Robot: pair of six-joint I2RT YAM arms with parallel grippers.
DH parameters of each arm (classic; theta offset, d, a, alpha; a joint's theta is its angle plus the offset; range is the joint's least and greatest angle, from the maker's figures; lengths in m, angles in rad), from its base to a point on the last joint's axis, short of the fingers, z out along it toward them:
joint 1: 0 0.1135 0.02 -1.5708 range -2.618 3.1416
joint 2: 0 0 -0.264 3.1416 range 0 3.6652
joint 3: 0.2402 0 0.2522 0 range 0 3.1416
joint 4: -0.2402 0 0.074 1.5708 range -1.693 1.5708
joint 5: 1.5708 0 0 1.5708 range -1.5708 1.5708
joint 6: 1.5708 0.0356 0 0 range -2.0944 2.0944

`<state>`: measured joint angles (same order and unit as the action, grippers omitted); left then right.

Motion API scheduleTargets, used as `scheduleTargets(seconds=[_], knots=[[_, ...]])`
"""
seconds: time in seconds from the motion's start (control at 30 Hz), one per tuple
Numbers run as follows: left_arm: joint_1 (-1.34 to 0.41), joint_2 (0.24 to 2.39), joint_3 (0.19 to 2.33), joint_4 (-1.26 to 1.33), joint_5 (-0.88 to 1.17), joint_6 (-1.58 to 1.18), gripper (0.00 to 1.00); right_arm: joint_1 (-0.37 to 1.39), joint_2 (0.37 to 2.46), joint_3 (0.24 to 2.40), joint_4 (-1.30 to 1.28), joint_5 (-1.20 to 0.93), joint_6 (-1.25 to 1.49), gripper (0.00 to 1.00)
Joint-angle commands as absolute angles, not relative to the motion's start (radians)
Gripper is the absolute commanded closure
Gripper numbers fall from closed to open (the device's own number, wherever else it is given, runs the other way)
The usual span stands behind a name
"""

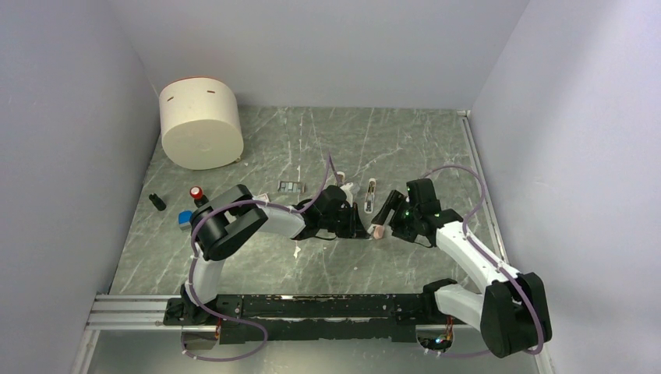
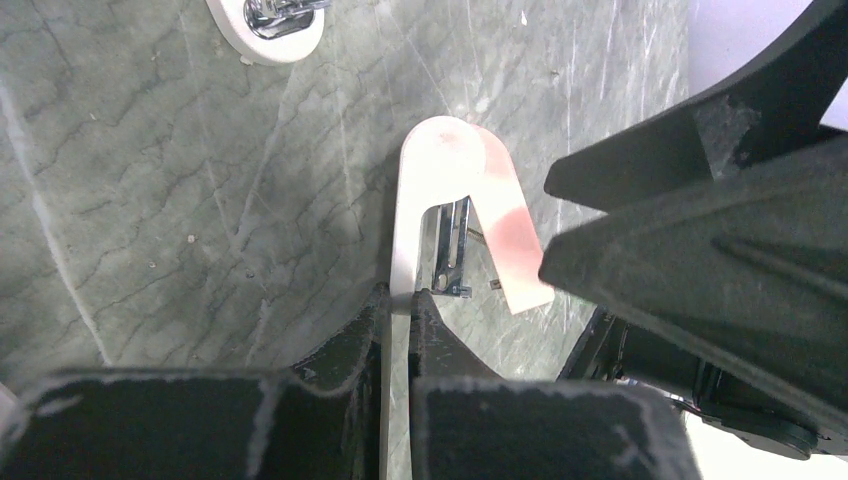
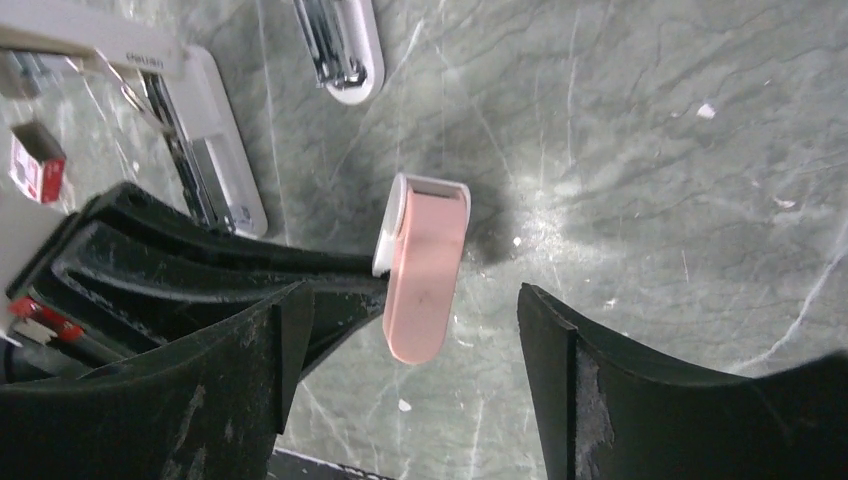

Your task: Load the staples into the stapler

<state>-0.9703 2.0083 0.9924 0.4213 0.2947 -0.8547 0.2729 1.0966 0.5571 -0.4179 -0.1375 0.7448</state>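
Observation:
My left gripper (image 2: 398, 295) (image 1: 360, 226) is shut on the thin white base strip of a pink-and-white stubby piece (image 2: 500, 230) (image 3: 425, 270) (image 1: 378, 231). Its pink lid is swung up and a metal channel shows inside. My right gripper (image 3: 415, 300) (image 1: 387, 220) is open, with a finger on each side of the pink lid's near end, touching nothing. The stapler (image 1: 371, 191) (image 3: 340, 50) (image 2: 270, 20), slim and white, lies just beyond on the table. The staples' box (image 1: 290, 187) (image 3: 35, 165) sits to the left.
A short white opened piece (image 3: 215, 150) (image 1: 351, 189) lies beside my left gripper. A big white cylinder (image 1: 201, 125) stands at the back left. Small black (image 1: 158, 201), red-capped (image 1: 197, 192) and blue (image 1: 185, 218) items lie at the left. Walls close in on both sides.

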Motion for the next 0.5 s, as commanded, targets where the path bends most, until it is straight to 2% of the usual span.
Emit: scheduleTargets(seconds=[0.0,0.13,0.27,0.3,0.47], knots=[[-0.964,2.045,0.988,0.379,0.305,-0.857,0.95,0.306,1.077,0.56,-0.498,-0.187,0.686,0.21],[-0.964,2.045,0.988,0.38,0.305,-0.862,0.95,0.363,1.104,0.564,-0.536,-0.136,0.717,0.24],[-0.962,2.049,0.993,0.376,0.31,-0.863,0.95,0.391,1.137,0.554,-0.507,-0.119,0.744,0.33],[-0.962,2.051,0.994,0.374,0.311,-0.863,0.95,0.398,1.148,0.558,-0.506,-0.092,0.752,0.37],[-0.96,2.05,0.997,0.369,0.314,-0.861,0.95,0.413,1.179,0.587,-0.492,0.057,0.729,0.46]])
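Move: My left hand still grips the pink stapler, whose middle sits about 2 cm to its right. From my open right hand it lies roughly 2 cm back, 2 cm to the left and 3 cm below. The slim white stapler lies on the table some 8 cm ahead and 4 cm left of my right hand; the open white stapler, largely under my left gripper, is about 7 cm ahead and 9 cm left. I draw my right hand back about 3 cm and slightly left, then sink it some 2.5 cm around the raised pink arm of the stapler, tipping the fingers about 10 degrees. On the way down I narrow the fingers from wide to a bit over half open, coming close without a visible grip. My left hand holds the stapler still. ##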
